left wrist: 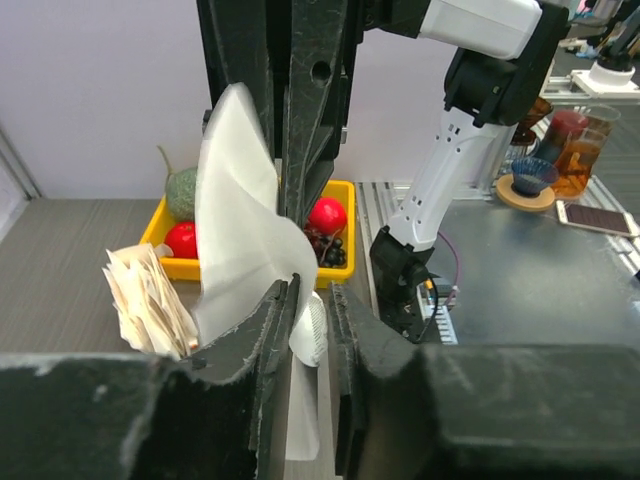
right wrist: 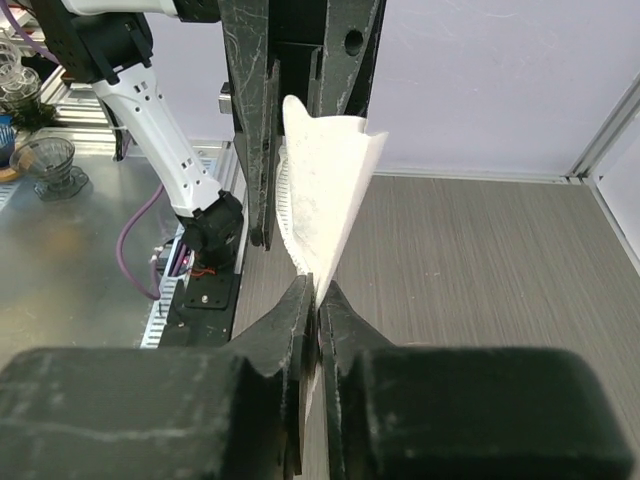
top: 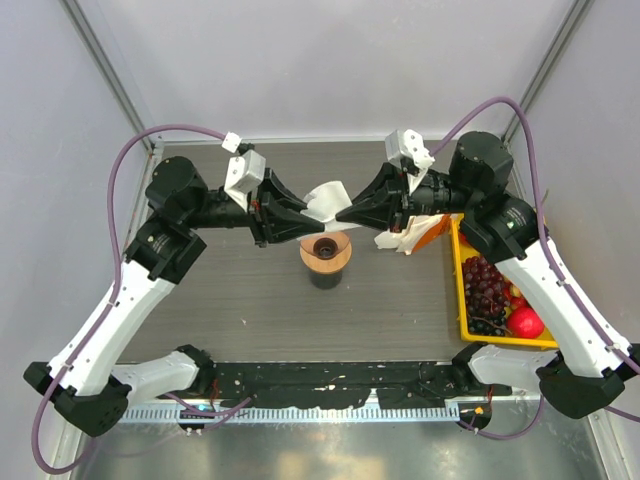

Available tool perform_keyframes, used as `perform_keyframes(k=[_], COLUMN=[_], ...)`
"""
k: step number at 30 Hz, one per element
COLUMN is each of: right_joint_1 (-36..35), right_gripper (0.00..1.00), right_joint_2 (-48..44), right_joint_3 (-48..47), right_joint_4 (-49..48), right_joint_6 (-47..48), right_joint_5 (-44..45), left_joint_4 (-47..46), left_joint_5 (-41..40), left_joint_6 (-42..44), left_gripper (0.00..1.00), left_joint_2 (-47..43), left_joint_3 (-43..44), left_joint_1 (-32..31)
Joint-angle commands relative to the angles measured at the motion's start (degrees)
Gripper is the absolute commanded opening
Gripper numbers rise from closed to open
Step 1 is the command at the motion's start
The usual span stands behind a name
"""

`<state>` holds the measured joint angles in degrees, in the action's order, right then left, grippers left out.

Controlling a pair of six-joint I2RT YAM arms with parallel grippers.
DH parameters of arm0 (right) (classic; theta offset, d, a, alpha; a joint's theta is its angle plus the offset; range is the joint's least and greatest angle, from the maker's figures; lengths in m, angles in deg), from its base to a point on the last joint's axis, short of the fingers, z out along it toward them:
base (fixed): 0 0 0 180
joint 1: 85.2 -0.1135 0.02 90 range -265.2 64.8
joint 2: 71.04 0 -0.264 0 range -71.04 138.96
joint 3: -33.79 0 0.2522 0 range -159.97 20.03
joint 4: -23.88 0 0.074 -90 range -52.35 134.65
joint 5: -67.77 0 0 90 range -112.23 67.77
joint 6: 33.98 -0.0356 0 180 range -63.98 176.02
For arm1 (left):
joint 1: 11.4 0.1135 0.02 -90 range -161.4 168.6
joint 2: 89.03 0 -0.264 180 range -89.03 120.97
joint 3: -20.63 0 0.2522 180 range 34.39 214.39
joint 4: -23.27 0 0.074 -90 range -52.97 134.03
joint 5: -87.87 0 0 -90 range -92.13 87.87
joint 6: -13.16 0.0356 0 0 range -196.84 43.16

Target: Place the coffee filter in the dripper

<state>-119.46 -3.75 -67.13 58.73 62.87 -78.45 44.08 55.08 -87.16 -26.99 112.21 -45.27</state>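
The coffee filter [top: 325, 200], a thin white paper cone, hangs in the air between my two grippers, just above the dripper [top: 325, 252] with its tan wooden ring and dark centre. My right gripper [right wrist: 317, 295] is shut on the filter's lower edge [right wrist: 325, 190]. My left gripper [left wrist: 312, 300] faces it with its jaws a little apart. One layer of the filter [left wrist: 240, 230] lies between them against the left finger, and a gap shows beside the other finger. In the top view the left gripper [top: 308, 215] and right gripper [top: 340, 213] nearly meet.
A ruffled bunch of white paper filters [top: 400, 238] lies right of the dripper, also in the left wrist view [left wrist: 145, 300]. A yellow tray [top: 460, 290] with grapes and red fruit stands at the table's right edge. White walls and metal posts enclose the table.
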Motion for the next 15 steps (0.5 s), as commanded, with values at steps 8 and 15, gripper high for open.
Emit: perform_keyframes(k=[8,15], right_joint_1=[-0.19,-2.47], right_gripper=[0.77,0.9], right_joint_2=[0.39,4.16], right_joint_3=[-8.2,-18.04], right_joint_4=[14.13,27.07], right_joint_6=[10.36,23.53], right_joint_5=[11.81,25.71], left_joint_4=[-1.87,-3.44], left_joint_5=[-4.99,-13.09], left_joint_6=[-0.13,-6.19], left_gripper=[0.0,0.0], left_joint_2=[-1.48,-0.7], left_joint_3=[0.31,-0.04], left_joint_1=[-0.67,-0.59])
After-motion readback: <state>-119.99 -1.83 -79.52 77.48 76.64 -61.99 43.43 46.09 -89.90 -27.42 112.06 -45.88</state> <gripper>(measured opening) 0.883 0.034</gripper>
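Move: The coffee filter, still pinched by the right hand, stands between the left hand's open fingertips, its middle about 2 cm right, 2 cm ahead and 2 cm above the left hand; from the right hand it is roughly 3 cm left, 1 cm ahead and 2 cm up. The dripper is some 14 cm below, about 5 cm ahead and 1 cm right of the left hand. The filter pack lies around 11 cm right of and 10 cm beyond the dripper, on the table. The coffee filter changes hands above the dripper: the left fingers shut and pinch its lower part, then carry it forward about 2 cm with a small counter-clockwise swing. The right fingers open wide and let go, dipping slightly; that hand then goes forward some 3 cm and right, away from the left fingers, rising late, as its wrist swings clockwise and the fingertips tip down. ##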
